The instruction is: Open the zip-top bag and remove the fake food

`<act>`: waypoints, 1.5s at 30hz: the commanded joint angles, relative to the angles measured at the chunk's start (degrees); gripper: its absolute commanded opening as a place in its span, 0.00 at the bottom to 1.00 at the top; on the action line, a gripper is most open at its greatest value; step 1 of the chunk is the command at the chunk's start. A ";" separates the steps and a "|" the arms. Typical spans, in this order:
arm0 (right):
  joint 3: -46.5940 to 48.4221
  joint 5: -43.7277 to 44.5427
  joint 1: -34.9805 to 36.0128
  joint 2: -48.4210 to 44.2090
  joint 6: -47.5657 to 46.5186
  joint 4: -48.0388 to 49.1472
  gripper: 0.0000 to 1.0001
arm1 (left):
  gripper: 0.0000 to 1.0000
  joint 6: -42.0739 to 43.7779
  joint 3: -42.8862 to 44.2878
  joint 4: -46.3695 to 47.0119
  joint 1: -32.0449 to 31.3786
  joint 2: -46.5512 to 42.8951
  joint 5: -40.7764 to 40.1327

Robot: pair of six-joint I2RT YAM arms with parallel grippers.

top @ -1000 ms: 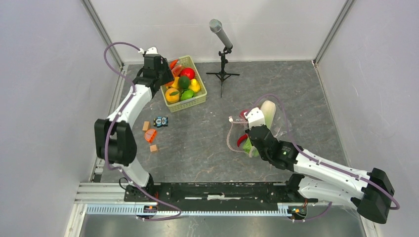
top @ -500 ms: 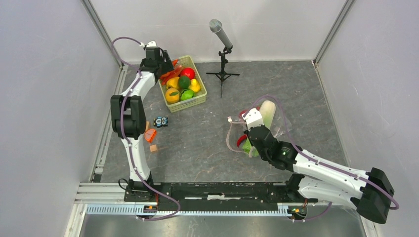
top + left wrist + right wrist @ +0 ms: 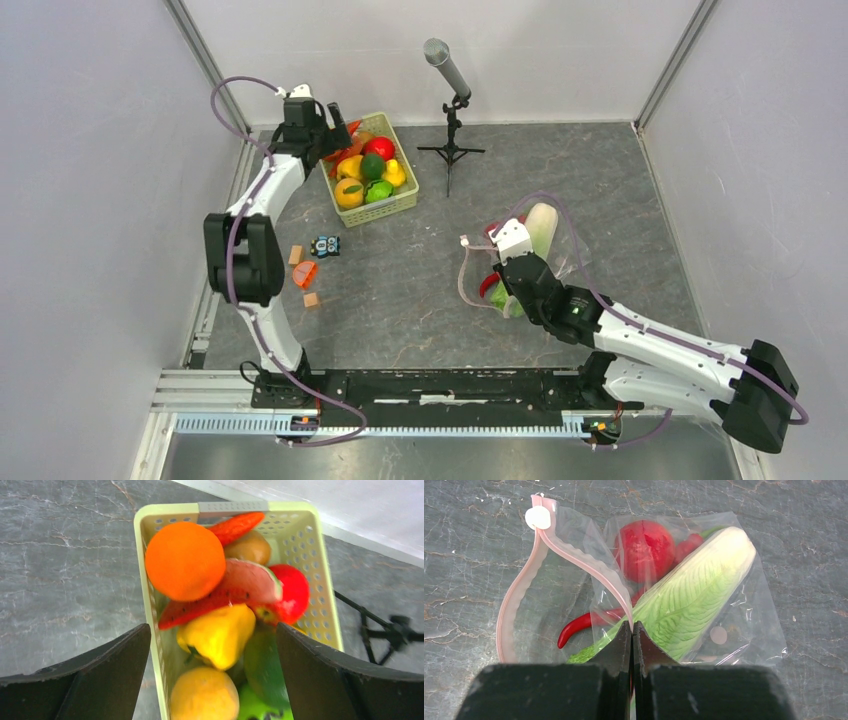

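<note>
The zip-top bag (image 3: 744,615) lies open on the table right of centre (image 3: 560,255). My right gripper (image 3: 632,626) is shut on its pale pink zip strip (image 3: 574,560), holding one lip up. Inside the bag lie fake food pieces: a long white-and-green cabbage (image 3: 694,590), a round red piece (image 3: 644,550) and a red chili (image 3: 579,622). My left gripper (image 3: 212,628) hangs open over the green basket (image 3: 165,510) at the far left, with nothing between its fingers. A round orange (image 3: 185,560) rests on top of the basket's pile.
The basket (image 3: 402,200) also holds a yellow pepper (image 3: 217,635), a red fruit (image 3: 292,592) and green pieces. A microphone on a tripod (image 3: 450,110) stands behind centre. A toy car (image 3: 324,246) and small orange blocks (image 3: 305,272) lie near the left arm.
The left gripper's jaws have spread wide and it has drawn back to the upper left of the basket. The right gripper and the bag have not moved.
</note>
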 commanded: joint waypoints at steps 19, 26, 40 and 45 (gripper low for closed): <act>2.76 -2.69 -0.25 -1.19 -2.61 2.72 0.00 | 0.78 -17.70 -42.11 4.44 -32.63 -48.42 9.94; 1.39 -4.71 -0.23 -0.43 -0.37 2.57 0.00 | 0.66 -20.11 -43.75 8.18 -41.76 -46.58 7.90; 1.44 -6.01 -0.25 0.93 2.72 1.76 0.00 | 0.46 -21.93 -39.48 19.66 -53.73 -26.34 0.61; 1.17 -6.67 -0.21 0.92 3.22 0.87 0.00 | 0.44 -21.02 -37.54 21.49 -55.81 -20.26 -3.02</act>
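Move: The red chili in the open bag lies about 32 cm back and 37 cm to the right of my left hand, some 14 cm lower. From the chili, the cabbage's middle is about 9 cm right and 4 cm farther out, the red tomato some 10 cm farther out and 2 cm right. My right hand pinches the bag's rim, with the chili about 3 cm ahead, 5 cm left and 10 cm below. I sweep my empty left hand from the basket back and to the right, about 35 cm each way, rising some 7 cm clear first and then sinking into place over the bag's open mouth. On the way it swings roughly 45 degrees clockwise and its fingers narrow from wide open to under half. My right hand keeps its pinch on the rim and eases 2 cm left. ##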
